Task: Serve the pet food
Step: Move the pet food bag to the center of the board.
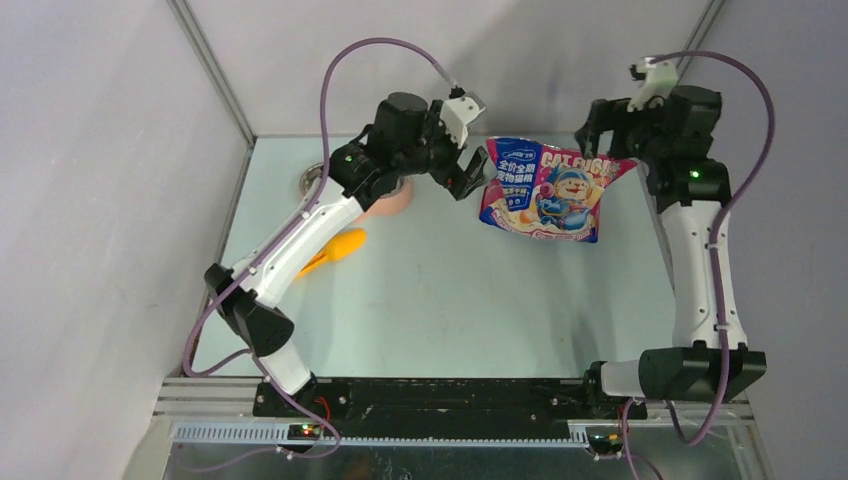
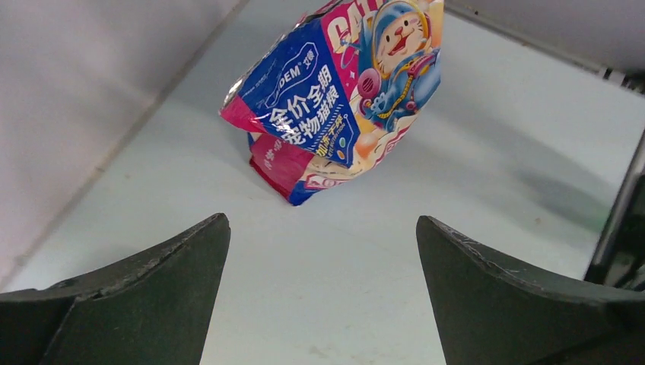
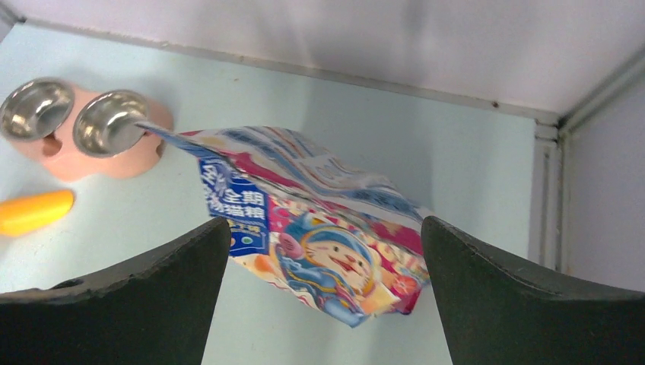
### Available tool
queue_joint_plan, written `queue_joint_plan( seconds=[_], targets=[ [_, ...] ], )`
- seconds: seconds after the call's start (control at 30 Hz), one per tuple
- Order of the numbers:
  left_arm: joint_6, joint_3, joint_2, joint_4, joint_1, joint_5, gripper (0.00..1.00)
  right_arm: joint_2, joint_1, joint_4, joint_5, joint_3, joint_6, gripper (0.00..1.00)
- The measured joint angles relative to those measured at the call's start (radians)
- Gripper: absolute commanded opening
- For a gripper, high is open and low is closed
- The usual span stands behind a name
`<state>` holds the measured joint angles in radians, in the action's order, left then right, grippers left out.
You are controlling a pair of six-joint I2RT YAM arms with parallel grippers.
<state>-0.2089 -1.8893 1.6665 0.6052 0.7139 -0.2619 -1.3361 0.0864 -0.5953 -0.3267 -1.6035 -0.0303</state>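
The pet food bag (image 1: 545, 192), glossy blue, pink and red with a cartoon cat, stands crumpled at the back of the table; the kibble itself is hidden inside. My left gripper (image 1: 472, 178) hangs open just left of the bag. In the left wrist view the bag (image 2: 342, 91) sits ahead of the left gripper (image 2: 319, 220), with bare table between the fingers. My right gripper (image 1: 605, 135) is open above the bag's right top corner. In the right wrist view the bag (image 3: 319, 220) shows beyond the right gripper (image 3: 325, 220), untouched.
A pink feeder (image 3: 114, 163) with two steel bowls (image 3: 110, 122) stands at the back left, mostly hidden under my left arm in the top view (image 1: 385, 205). An orange scoop (image 1: 340, 247) lies in front of it. Walls close the table's back and sides.
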Motion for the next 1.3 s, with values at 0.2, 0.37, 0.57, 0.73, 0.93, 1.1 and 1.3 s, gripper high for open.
queue_joint_plan(
  seconds=[0.2,0.37,0.57,0.73,0.93,1.1,1.3],
  targets=[
    [0.194,-0.011,0.068,-0.016,0.002,0.049,1.00,-0.056,-0.141,-0.001,0.058,-0.037,-0.069,1.00],
    [0.327,-0.033,0.127,-0.003,0.017,0.114,1.00,-0.058,-0.204,0.051,0.154,0.024,-0.117,1.00],
    [0.492,-0.116,0.192,0.019,0.021,0.089,1.00,-0.060,-0.214,0.084,0.225,0.071,-0.119,1.00],
    [0.605,-0.153,0.233,0.013,0.027,0.002,1.00,-0.060,-0.211,0.128,0.257,0.071,-0.116,1.00],
    [0.717,-0.138,0.283,-0.035,0.002,-0.111,1.00,-0.069,-0.167,0.134,0.235,0.069,-0.109,1.00],
    [0.789,-0.055,0.285,-0.137,-0.086,-0.256,1.00,-0.072,-0.021,0.135,0.226,0.069,-0.051,0.99],
    [0.779,0.086,0.282,-0.256,-0.147,-0.417,1.00,-0.122,0.162,0.134,0.144,0.042,0.074,0.96]
  ],
)
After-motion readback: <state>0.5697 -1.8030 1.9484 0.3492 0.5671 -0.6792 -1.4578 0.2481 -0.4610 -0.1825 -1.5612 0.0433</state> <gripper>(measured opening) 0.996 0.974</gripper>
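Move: The pet food bag's middle lies some 25 cm to the right of the left gripper, about 19 cm ahead and 29 cm below. The pink double bowl sits roughly 28 cm to the left gripper's left, 20 cm ahead; the yellow scoop about 33 cm left and 4 cm ahead, both near board level. From the right gripper the bag's middle is around 14 cm ahead, 4 cm left and 30 cm down. Bring the open left gripper down about 9 cm towards the bag's left end, working right and a little forward, then easing slightly back left, and roll it some 50 degrees counter-clockwise seen from behind the hand. Swing the open right gripper briefly left, then about 14 cm right, sinking and advancing slightly and turning clockwise, to come above and short of the bag's right end. ##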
